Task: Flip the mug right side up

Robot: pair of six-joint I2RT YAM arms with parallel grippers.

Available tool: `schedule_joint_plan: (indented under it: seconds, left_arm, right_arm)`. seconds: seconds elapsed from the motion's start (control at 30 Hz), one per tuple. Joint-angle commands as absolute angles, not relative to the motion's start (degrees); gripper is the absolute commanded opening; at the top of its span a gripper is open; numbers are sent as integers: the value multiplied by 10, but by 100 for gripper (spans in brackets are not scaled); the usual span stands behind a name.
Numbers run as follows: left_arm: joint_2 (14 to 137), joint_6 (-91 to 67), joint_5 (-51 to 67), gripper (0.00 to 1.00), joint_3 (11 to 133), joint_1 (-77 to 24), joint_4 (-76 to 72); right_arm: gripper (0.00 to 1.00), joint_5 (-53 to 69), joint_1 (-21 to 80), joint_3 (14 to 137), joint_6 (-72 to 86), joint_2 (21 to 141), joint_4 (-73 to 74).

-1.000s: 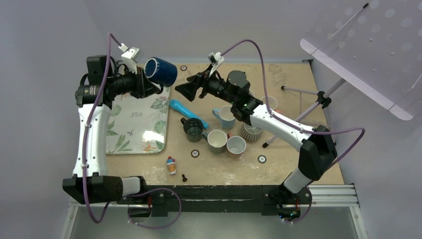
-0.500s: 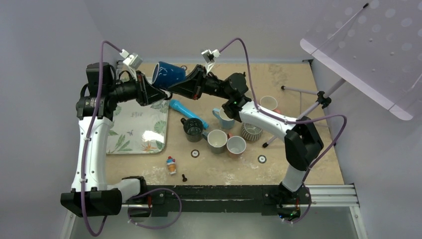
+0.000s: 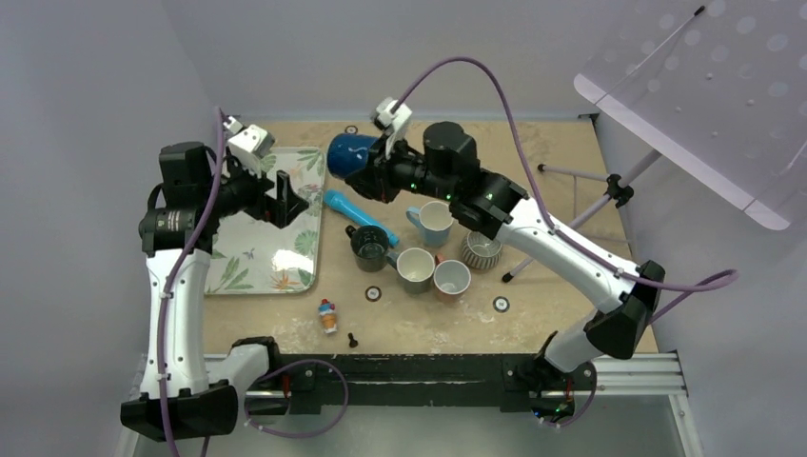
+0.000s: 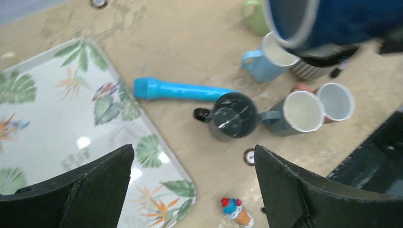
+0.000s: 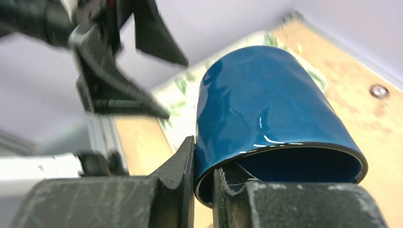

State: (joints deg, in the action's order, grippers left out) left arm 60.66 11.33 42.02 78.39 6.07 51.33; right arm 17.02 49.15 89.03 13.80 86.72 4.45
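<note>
The dark blue mug point(image 3: 348, 151) hangs in the air above the table's far side, tipped roughly on its side. My right gripper point(image 3: 369, 174) is shut on it. In the right wrist view one finger is inside the mug point(image 5: 266, 109) and the other outside, with the right gripper point(image 5: 204, 166) pinching the wall at the rim. My left gripper point(image 3: 288, 198) stands open and holds nothing, left of the mug and above the tray. In the left wrist view the mug point(image 4: 332, 21) sits at the top right, well apart from the left gripper point(image 4: 192, 187).
A leaf-patterned tray point(image 3: 276, 243) lies at the left. Beside it are a blue cylinder point(image 3: 357, 205) and a cluster of mugs: black point(image 3: 369, 246), light blue point(image 3: 434, 224), grey point(image 3: 415, 268), brown point(image 3: 452, 279), plus a ribbed cup point(image 3: 482, 252). A small toy figure point(image 3: 327, 316) stands near the front. A tripod stand point(image 3: 609, 190) is at the right.
The left gripper opened, let go of the mug and drew back left over the tray. The right gripper shut on the mug's rim and took it to the right.
</note>
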Motion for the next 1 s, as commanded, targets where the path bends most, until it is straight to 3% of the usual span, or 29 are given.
schedule_joint_plan:
  seconds: [0.0,0.27,0.73,0.77,0.83,0.87,0.97]
  left_arm:
    - [582,138,250,100,714,67,481]
    - [568,102,126,100,630,76,406]
    - [576,88,106,100,587,76,367]
    - [578,88,105,100,587,75,367]
    - [581,90,107,100,587,75,368]
    - [581,93,110,100,587,75,369]
    - [581,95,116,100,587,75,367]
  right_arm:
    - [0,55,596,986,-39,873,427]
    - [0,-6,689,894,61,914,560]
    - [1,-16,748,858,46,1082,597]
    - [11,-20,750,862,43,1090,601]
    - [42,-44,753,872,43,1093,609]
    - [51,-57,752,876,44,1085,610]
    - [64,-60,753,906,45,1039,604]
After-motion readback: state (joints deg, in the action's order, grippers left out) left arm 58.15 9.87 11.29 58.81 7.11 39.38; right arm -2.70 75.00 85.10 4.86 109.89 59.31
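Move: The pinched blue mug is going to the bare table by the near edge, from the right gripper some 17 cm back, 10 cm right and 36 cm down. The grey mug stands about 10 cm beyond that spot, with the pink mug 7 cm to the right of the grey one and nearly level with it. The ice-cream toy lies 15 cm back and 7 cm left of the right gripper. From the left gripper, the spot is about 16 cm back, 22 cm right and 28 cm below. Swing the right gripper down about 34 cm while drawing it back and somewhat right, rolling the wrist some 80 degrees so the fingers point down and the blue mug, still pinched by its rim wall, comes base-down nearside of the grey mug; then hold low and open the fingers. Sink the left gripper about 11 cm and move it left over the tray, turning counter-clockwise, fingers kept open. ##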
